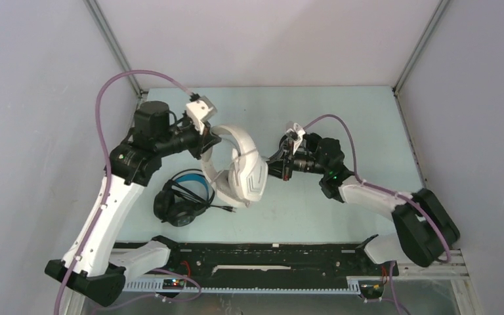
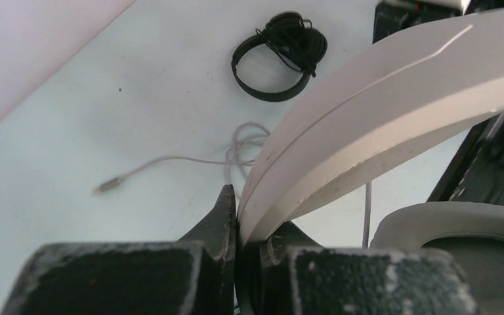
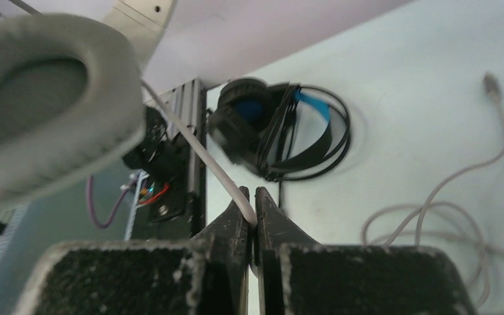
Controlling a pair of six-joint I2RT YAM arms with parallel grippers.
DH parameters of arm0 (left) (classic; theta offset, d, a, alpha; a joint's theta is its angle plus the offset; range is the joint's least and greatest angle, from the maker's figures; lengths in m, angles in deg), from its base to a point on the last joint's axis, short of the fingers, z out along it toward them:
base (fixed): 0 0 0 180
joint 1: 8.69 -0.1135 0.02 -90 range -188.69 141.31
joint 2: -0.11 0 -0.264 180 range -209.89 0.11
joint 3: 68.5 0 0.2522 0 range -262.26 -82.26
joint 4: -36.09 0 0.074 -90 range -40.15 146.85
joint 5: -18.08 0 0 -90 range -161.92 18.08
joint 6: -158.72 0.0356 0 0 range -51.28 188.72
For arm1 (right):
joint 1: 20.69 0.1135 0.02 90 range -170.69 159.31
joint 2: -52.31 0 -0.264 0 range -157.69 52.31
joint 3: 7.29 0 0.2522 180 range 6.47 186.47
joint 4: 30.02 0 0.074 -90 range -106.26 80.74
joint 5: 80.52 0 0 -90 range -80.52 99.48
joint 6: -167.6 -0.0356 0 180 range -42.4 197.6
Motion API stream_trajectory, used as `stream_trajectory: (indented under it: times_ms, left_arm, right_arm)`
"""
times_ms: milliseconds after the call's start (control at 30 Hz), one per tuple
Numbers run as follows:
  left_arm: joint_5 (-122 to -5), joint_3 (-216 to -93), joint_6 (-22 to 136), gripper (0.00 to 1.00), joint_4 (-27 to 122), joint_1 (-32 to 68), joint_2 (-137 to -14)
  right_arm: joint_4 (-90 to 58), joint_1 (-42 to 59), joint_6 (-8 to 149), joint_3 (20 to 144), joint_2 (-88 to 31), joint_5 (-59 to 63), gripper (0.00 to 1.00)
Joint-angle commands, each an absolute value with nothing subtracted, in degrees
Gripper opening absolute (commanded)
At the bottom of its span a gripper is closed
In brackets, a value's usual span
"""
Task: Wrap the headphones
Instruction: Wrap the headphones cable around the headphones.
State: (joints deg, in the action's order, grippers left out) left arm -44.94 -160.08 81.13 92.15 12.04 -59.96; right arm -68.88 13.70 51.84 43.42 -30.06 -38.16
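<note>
The bulky white headphones (image 1: 239,169) hang above the table between both arms. My left gripper (image 1: 209,140) is shut on their headband (image 2: 394,105), which is pinched between the fingers of the left gripper (image 2: 249,216). My right gripper (image 1: 279,165) is shut on their grey cable (image 3: 197,147), held at the tips of the right gripper (image 3: 252,202) just below a white ear pad (image 3: 46,98). The rest of the cable (image 3: 433,216) lies looped on the table, its plug (image 3: 492,84) free. The black headphones with a blue headband (image 1: 184,197) lie at front left. The small thin black headphones (image 2: 279,56) lie on the table farther off.
A black rail (image 1: 262,252) runs along the table's near edge, between the arm bases. Grey walls close the table in on the left, the back and the right. The loose cable and its plug (image 2: 108,186) trail over the pale table under the raised headphones.
</note>
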Motion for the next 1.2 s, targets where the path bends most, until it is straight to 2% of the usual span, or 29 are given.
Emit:
stream_trajectory:
  times_ms: [0,167,567,833,1033,1167]
  left_arm:
    - [-46.4,-158.9,100.5,0.00,99.5,16.3,-61.7]
    - [-53.2,-158.3,111.4,0.00,98.5,19.0,-64.3]
    - [-65.2,-153.9,128.8,0.00,92.4,23.0,-64.3]
    - [-70.2,-153.8,130.0,0.00,87.6,24.5,-65.8]
    - [-76.2,-150.8,129.1,0.00,80.1,25.9,-64.5]
    - [-76.5,-150.6,129.7,0.00,80.3,25.9,-63.8]
  right_arm:
    - [-35.0,11.1,58.4,50.0,-21.6,-37.2,0.00]
    - [-19.0,10.6,58.4,55.2,-17.1,-38.5,0.00]
    - [-14.0,9.3,53.5,58.2,-16.5,-53.9,0.00]
    - [-20.0,9.4,48.1,58.2,-17.3,-61.5,0.00]
    - [-26.9,11.5,42.4,58.2,-18.0,-61.1,0.01]
    - [-30.6,12.2,39.0,58.2,-20.0,-63.4,0.01]
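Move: The left hand holds the white headphones by the headband; the ear cups hang about 10 cm to its right, 7 cm back and 8 cm below. From the right hand, which pinches the grey cable, the cups are some 8 cm left, 5 cm back and 3 cm above. From the right hand, the loose cable coil is 5 cm left, 2 cm ahead and 20 cm below, and the wrapped black headphones about 28 cm left, 9 cm back and 20 cm below. Still pinching the grey cable, the right hand draws it back some 6 cm beside the ear cups and about 3 cm to the right, rising slightly late on, while rolling some 30 degrees. Keeping its grip on the headband, the left hand goes about 5 cm right and 4 cm forward, sinks around 3 cm, and rolls about 45 degrees clockwise as seen from behind it, turning the cups against the cable. ##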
